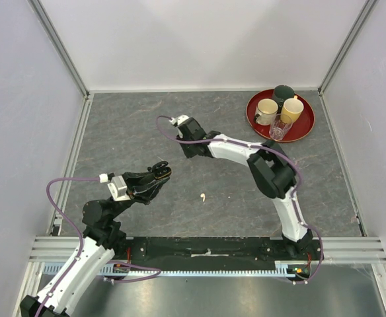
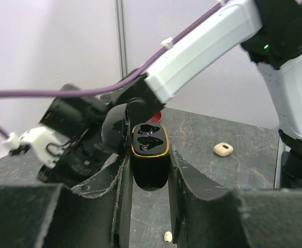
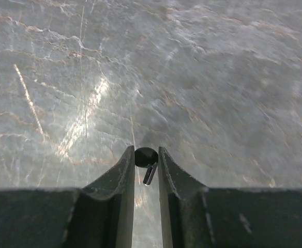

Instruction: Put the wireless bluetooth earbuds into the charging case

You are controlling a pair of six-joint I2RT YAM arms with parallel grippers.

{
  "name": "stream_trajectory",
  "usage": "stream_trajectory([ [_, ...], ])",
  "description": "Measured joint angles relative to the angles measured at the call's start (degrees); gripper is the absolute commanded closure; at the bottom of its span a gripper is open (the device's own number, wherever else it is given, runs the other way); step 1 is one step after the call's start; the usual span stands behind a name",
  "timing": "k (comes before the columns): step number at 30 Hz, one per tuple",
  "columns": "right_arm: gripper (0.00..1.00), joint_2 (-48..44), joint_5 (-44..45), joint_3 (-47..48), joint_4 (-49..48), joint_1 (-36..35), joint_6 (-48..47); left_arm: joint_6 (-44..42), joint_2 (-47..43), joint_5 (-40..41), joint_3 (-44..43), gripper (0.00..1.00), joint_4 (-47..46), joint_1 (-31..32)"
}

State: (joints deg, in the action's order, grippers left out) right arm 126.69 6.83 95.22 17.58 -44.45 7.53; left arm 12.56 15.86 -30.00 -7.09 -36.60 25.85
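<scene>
My left gripper (image 1: 158,174) (image 2: 148,157) is shut on the black charging case (image 2: 150,173), held above the table. The case has a gold rim, and its lid (image 2: 114,135) stands open to the left, showing two dark sockets. My right gripper (image 3: 146,161) (image 1: 188,137) points down at the table and is shut on a black earbud (image 3: 146,156), whose short stem hangs between the fingers. A cream-white earbud (image 1: 203,197) (image 2: 167,237) lies on the table below the case. A larger cream-white oval thing lies farther off to the right.
A red tray (image 1: 307,125) at the back right carries several cups and a glass. The right arm's forearm (image 2: 202,51) crosses just behind the held case. Walls with metal posts close in the grey stone-patterned table.
</scene>
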Motion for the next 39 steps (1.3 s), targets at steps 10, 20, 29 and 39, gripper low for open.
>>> stream_trajectory([
  [10, 0.98, -27.5, 4.9, -28.6, -27.2, 0.1, 9.0, 0.0, -0.3, 1.1, 0.2, 0.98, 0.0, 0.0],
  [20, 1.0, -46.3, 7.7, -48.7, -53.5, -4.7, 12.2, 0.0, 0.7, 1.9, 0.2, 0.98, -0.3, 0.0],
  [29, 1.0, -53.2, 8.6, -50.8, -63.2, -13.5, 8.3, 0.0, 2.5, 1.8, 0.2, 0.98, -0.8, 0.0],
  [39, 1.0, -54.2, 7.8, -50.2, -63.2, -20.8, 4.8, 0.0, 3.6, 1.5, 0.3, 0.98, -1.0, 0.0],
])
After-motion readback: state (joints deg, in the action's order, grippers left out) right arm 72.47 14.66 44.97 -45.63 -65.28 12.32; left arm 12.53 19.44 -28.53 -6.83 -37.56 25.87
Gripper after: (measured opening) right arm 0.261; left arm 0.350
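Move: The open black case I aim for is some 24 cm back, 3 cm left and 24 cm above my right hand, which is down near the table with a black earbud already pinched in it. The other black earbud lies about 6 cm back and 11 cm left of my right hand; a white earbud lies 17 cm back and 6 cm right. My left hand holds the case right at its fingertips. I lift the black earbud away from the table with my right hand, rising about 31 cm, at first almost straight up and then drawing back some 19 cm towards the open case. On the way my wrist swings nearly 70 degrees, so the steeply down-pointing fingers end up aimed forward-left and slightly upward, keeping their pinch. My left hand keeps holding the case, easing about a centimetre forward and down. ##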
